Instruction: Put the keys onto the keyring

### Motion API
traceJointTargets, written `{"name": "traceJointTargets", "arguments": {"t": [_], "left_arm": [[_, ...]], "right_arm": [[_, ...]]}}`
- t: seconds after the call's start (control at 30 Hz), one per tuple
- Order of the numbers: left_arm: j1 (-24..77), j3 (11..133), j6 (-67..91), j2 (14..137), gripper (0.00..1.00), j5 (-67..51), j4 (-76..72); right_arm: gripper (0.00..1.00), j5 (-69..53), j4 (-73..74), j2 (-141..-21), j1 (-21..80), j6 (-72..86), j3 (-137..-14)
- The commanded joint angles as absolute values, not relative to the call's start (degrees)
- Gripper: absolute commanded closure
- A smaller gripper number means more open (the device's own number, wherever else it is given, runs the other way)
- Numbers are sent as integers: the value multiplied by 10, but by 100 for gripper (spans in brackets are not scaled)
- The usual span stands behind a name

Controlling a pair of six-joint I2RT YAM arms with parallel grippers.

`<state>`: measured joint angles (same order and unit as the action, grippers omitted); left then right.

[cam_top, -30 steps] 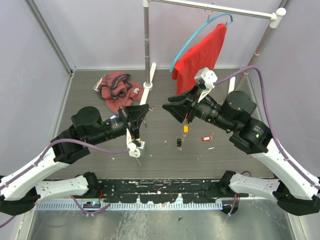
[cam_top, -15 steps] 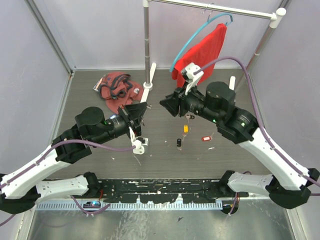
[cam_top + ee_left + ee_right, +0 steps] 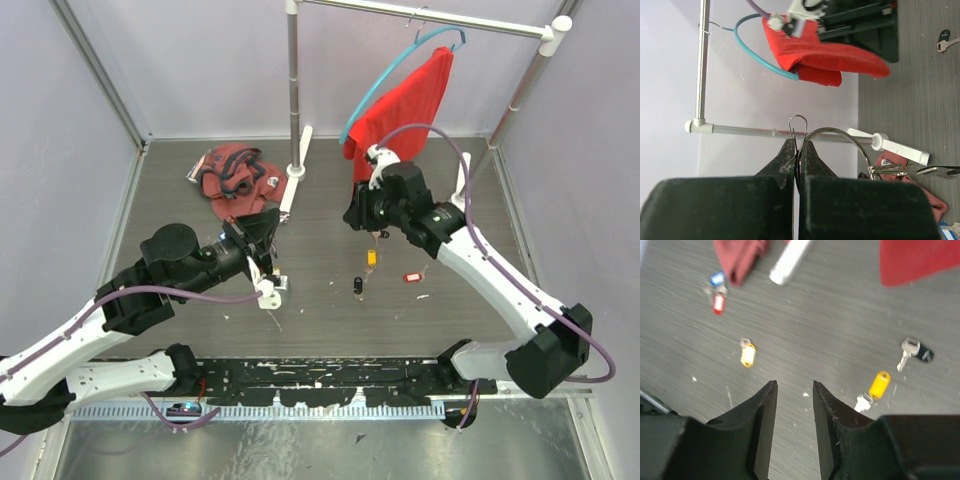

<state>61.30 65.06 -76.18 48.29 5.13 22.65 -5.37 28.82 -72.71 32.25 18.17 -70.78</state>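
My left gripper [image 3: 799,142] is shut on the thin silver keyring [image 3: 840,132], whose wire arcs out to the right of the fingertips. Silver keys [image 3: 890,171] hang on the ring at its right side. In the top view the left gripper [image 3: 262,240] sits left of centre, held above the table. The right gripper [image 3: 794,384] is open with nothing between its fingers, high over the table. Loose keys lie below it: a yellow-tagged key [image 3: 880,384], a black-tagged key [image 3: 914,352], another yellow-tagged key [image 3: 748,355], and red-tagged [image 3: 718,303] and blue-tagged [image 3: 717,279] ones.
A metal clothes rack pole [image 3: 293,90] stands at the back with a red cloth [image 3: 400,105] on a blue hanger [image 3: 385,70]. A crumpled maroon cloth [image 3: 235,175] lies at the back left. Purple walls close in the sides.
The right arm has swung its elbow inward to the left and the gripper now points down at the table. The left gripper has drawn back a little to the left, still holding the ring.
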Motion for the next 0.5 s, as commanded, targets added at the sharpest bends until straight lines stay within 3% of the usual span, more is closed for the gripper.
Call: {"name": "traceJointTargets", "arguments": {"t": [0.0, 0.23, 0.47], "left_arm": [[615, 635, -750, 469, 100, 64, 200], [615, 622, -748, 467, 100, 62, 193], [615, 629, -741, 464, 100, 53, 195]], "right_arm": [[60, -26, 279, -741, 310, 220, -659], [58, -113, 285, -775, 310, 114, -577], [58, -180, 368, -863, 312, -11, -620]]}}
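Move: Below and slightly behind the right hand, some 20 cm down, 5 cm back and 2 cm to its right, lies the near black-tagged key. From the same hand, the yellow-tagged key is about 1 cm ahead and 5 cm right, the far black-tagged key 6 cm ahead and 7 cm right, the red-tagged key 3 cm back and 14 cm right. From the left hand, the near black-tagged key lies about 4 cm ahead, 15 cm right and 35 cm down. Dropping fast towards the near black-tagged key, the open right hand sinks about 16 cm and eases back some 4 cm, chiefly in the later part, while the wrist turns roughly 30 degrees to aim the fingers much more steeply down. The fingers stay part open and reach nothing yet. The left hand keeps the keyring pinched and settles about 1.5 cm lower. ##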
